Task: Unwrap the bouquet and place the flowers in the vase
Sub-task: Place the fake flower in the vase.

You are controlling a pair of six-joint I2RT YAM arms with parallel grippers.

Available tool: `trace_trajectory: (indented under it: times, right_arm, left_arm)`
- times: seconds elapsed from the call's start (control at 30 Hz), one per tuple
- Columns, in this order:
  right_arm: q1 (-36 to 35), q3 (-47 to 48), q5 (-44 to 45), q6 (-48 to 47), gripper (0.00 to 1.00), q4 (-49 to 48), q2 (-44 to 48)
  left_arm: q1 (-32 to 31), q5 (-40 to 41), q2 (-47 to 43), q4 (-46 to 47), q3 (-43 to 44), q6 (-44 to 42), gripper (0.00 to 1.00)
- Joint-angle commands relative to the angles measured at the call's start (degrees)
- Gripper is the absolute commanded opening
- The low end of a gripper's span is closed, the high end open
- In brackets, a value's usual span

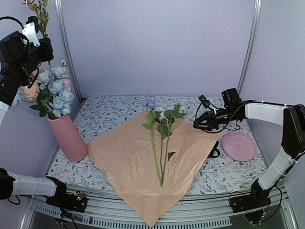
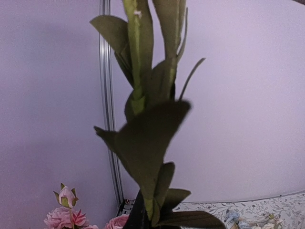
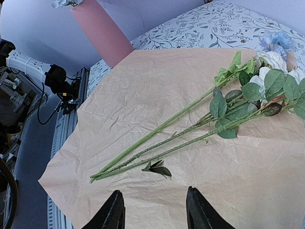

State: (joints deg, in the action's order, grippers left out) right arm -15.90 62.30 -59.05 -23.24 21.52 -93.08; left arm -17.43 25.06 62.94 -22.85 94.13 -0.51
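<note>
The bouquet is undone: its peach paper [image 1: 128,162] lies flat on the table, and three flowers [image 1: 159,143] with long green stems rest on it, blooms toward the back. The pink vase [image 1: 70,138] stands at the left and holds several blue and pink flowers [image 1: 55,93]. High above it, my left gripper [image 1: 39,33] is shut on one more flower's leafy stem [image 2: 143,119], which fills the left wrist view. My right gripper [image 3: 155,210] hangs open over the paper's right part, near the three stems [image 3: 181,133], touching nothing.
A flat pink plate [image 1: 238,145] lies at the right. A small dark object [image 1: 214,152] peeks out at the paper's right edge. A loose leaf [image 3: 159,168] lies on the paper [image 3: 143,86]. The enclosure's walls and metal posts stand behind and to both sides.
</note>
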Motion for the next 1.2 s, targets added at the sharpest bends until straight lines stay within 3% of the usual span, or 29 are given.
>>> trace_trajectory:
  times: [0.0,0.57,0.87,1.0,1.17]
  right_arm:
    - [0.08,1.45,-0.44,-0.57,0.46,0.63,-0.45]
    - [0.08,1.42,-0.98,-0.49,0.46,0.65,-1.18]
    - [0.08,1.48,-1.22,-0.40,0.46,0.72,-1.38]
    - [0.07,1.73,-1.55,-0.40,0.46,0.97,-1.92]
    - [0.08,1.76,-1.51,-0.40,0.46,1.09,-1.77]
  left_arm:
    - [0.48,-0.70,-0.40,-0.88,0.09,0.70,0.00]
    - [0.55,3.56,-12.24,0.33,-20.95,3.74,0.00]
    - [0.49,3.41,-17.21,-2.73,-24.23,4.98,0.00]
    - [0.54,3.03,-16.00,-5.53,-20.01,4.66,0.22]
    - [0.55,5.39,-13.34,-7.40,-14.78,3.49,0.35]
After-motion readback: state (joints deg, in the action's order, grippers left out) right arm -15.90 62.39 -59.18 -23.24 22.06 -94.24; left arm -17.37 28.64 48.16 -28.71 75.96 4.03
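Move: The vase stands almost straight beneath the left gripper, which holds the upright flower stem: some 3 cm back, 2 cm to the left, its middle about 42 cm down. Of the flowers already in it, the blue ones are about 17 cm below the gripper, 2 cm back and 2 cm right; the peach one lies some 9 cm left, 2 cm back and 16 cm down. From the right gripper the vase is roughly 58 cm left, 4 cm back and 4 cm lower. Lower the left gripper about 11 cm towards the vase, keeping the stem pinched so that it feeds down among the flowers already there; ease back some 4 cm and slightly left on the way, with the fingers tipping a little downward. Then open them about a third of their range around the stem and start back up by 2 to 3 cm. ##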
